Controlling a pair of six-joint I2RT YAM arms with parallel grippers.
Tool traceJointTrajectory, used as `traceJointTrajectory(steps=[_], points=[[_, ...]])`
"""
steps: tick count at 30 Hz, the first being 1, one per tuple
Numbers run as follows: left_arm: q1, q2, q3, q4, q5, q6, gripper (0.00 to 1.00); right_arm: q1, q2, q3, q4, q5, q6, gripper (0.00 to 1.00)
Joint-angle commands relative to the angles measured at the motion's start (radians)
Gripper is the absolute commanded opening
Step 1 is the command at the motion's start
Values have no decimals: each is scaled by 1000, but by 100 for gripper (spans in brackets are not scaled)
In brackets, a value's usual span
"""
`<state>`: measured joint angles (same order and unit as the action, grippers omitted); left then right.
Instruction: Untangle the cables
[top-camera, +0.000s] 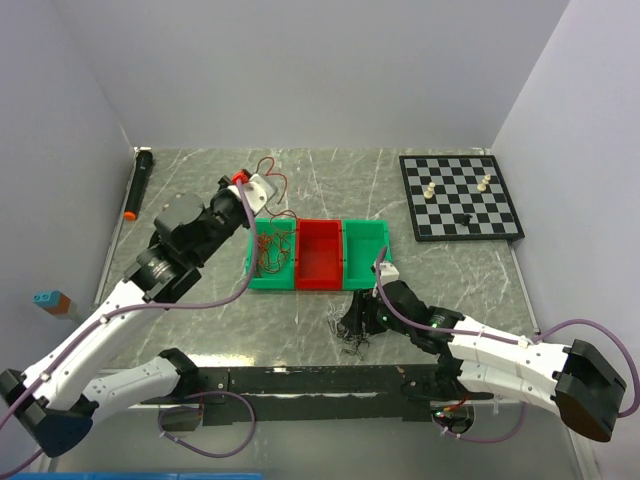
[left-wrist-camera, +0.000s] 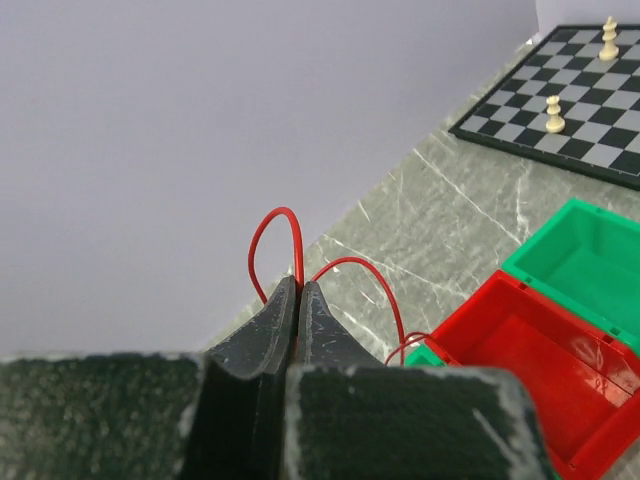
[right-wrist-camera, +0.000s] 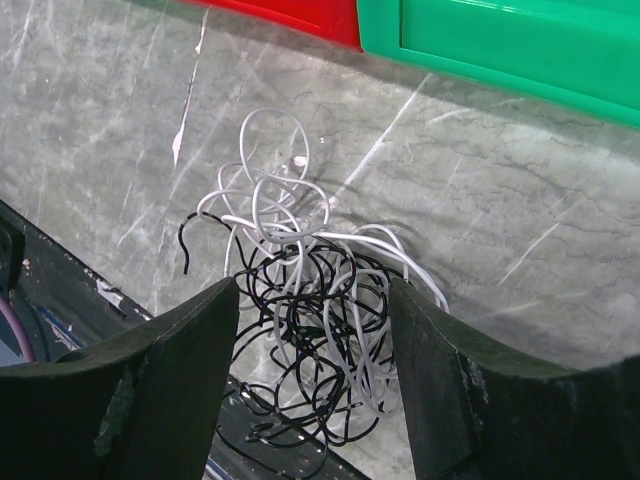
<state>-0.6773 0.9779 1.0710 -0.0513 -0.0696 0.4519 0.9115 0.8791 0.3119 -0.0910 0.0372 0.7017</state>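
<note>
A tangle of black and white cables (right-wrist-camera: 310, 300) lies on the marble table just in front of the bins, also seen in the top view as a small dark clump (top-camera: 350, 335). My right gripper (right-wrist-camera: 312, 290) is open and straddles it, one finger (right-wrist-camera: 180, 370) on each side. Loose red cables (top-camera: 268, 252) lie in the left green bin (top-camera: 270, 286). My left gripper (left-wrist-camera: 298, 285) is raised above that bin's far edge and shut on a red cable (left-wrist-camera: 275, 215), which loops up past the tips and trails down towards the bins.
A red bin (top-camera: 320, 260) and a second green bin (top-camera: 365, 252) stand in a row with the first. A chessboard (top-camera: 460, 195) with a few pieces lies at the back right. A black marker (top-camera: 138, 185) lies by the left wall. A black rail (top-camera: 320, 380) runs along the near edge.
</note>
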Motion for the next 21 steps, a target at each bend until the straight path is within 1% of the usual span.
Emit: traceJointTrajectory(steps=[1, 5, 13, 15, 18, 21], points=[[2, -65, 27, 18, 22, 22, 1, -5, -14, -11, 14, 13, 1, 68], [2, -97, 33, 44, 5, 44, 1, -3, -20, -14, 13, 12, 1, 68], [1, -125, 44, 148, -35, 83, 1, -5, -31, -14, 10, 12, -1, 68], [2, -128, 38, 200, -73, 103, 1, -5, -34, -16, 10, 12, 1, 68], [2, -124, 21, 322, -142, 155, 1, -5, -35, -14, 8, 10, -1, 68], [1, -84, 72, 415, -229, 186, 1, -5, -42, -11, 4, 9, -7, 68]])
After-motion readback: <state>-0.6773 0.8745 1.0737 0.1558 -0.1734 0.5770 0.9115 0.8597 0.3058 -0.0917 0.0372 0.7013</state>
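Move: The left hand, shut on a red cable, is high above the box: the left green bin lies about 36 cm below it, only some 3 cm farther out and 2 cm to its left. The red bin beside it is about 3 cm ahead and 9 cm to the right of the hand; the black-and-white cable tangle is some 17 cm back and 17 cm to the right, on the table. From the right hand that green bin lies roughly 18 cm ahead, 19 cm left and 3 cm lower. Still pinching the red cable in shut fingertips, the left hand climbs about 9 cm, drawing the cable up and away from the left green bin, and shifts some 4 cm to the left, with a small pull back early on. Its fingertips tip upward by roughly 15–20 degrees as it goes, the rise and leftward swing quickening towards the end, while the half-open right hand stays in place at the black-and-white tangle. ##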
